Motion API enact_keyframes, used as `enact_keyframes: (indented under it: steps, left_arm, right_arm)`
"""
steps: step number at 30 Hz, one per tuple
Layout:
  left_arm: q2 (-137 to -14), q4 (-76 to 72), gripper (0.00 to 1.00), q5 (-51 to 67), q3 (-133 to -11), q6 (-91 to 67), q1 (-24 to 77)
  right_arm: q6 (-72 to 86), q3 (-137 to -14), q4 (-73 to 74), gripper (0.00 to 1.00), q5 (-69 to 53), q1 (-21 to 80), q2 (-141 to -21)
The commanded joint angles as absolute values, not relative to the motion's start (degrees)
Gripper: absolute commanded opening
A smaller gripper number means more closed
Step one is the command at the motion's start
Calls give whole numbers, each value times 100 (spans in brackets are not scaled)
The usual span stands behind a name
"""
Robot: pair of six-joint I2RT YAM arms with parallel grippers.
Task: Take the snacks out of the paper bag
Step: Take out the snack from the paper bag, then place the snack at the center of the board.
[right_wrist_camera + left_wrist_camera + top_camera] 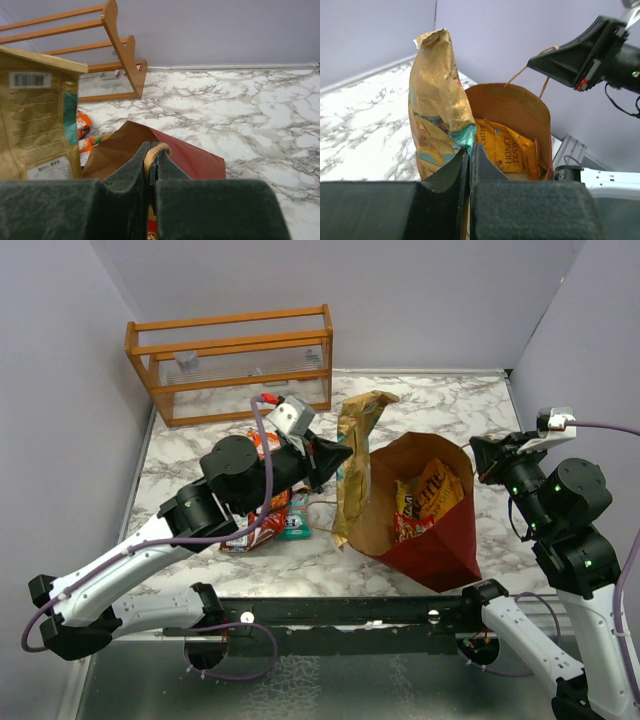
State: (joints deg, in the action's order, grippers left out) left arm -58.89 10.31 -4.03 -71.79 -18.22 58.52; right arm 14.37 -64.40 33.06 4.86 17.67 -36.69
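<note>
The paper bag (440,540), dark red outside and brown inside, lies open on the marble table, and its mouth (512,102) faces the left wrist camera. Inside it lie snacks, among them a yellow packet (507,147) and red and gold ones (425,502). My left gripper (338,455) (470,150) is shut on the edge of a tall gold and teal packet (355,455) (436,100), held upright just left of the bag's mouth. My right gripper (478,452) (154,150) is shut on the bag's cord handle (161,147) at its right rim.
Several orange, red and teal packets (270,525) lie on the table left of the bag, under my left arm. An orange wooden rack (235,360) stands at the back left. Grey walls close the table on three sides.
</note>
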Motion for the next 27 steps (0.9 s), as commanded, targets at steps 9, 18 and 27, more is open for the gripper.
enact_keyframes:
  steps: [9,18,27]
  left_arm:
    - [-5021,764,0,-1366,-7489,-1263,5871]
    - [-4873,1855,0,-2661,-8218,-484,5868]
    - [-5272,3121,0,-4423,-8314,-564,5870]
  right_arm:
    - [1519,-6442,3010,2,502,1771,-3606]
    - [1507,-6490,3044,2,529,1773,-3586]
    - [1532,-6473,2987,2,482,1775,-3618]
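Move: The left hand holds the gold snack bag upright; the snack pile it is being taken to lies about 18 cm to its left, some 9 cm ahead and roughly 38 cm below. The teal packet at the pile's right edge is around 10 cm left, 8 cm ahead and as low. The paper bag stands some 16 cm right, about level front to back, roughly 27 cm down. From the right hand the pile lies about 38 cm left, 5 cm ahead, 34 cm below. Still pinching the gold snack bag between shut fingers, the left hand carries it left from the paper bag towards the snack pile, about 14 cm, climbing some 6 cm on the way and just starting to sink at the end. The wrist swings round counter-clockwise by about 30 degrees, mostly in the later half, so the fingers point more forward. ##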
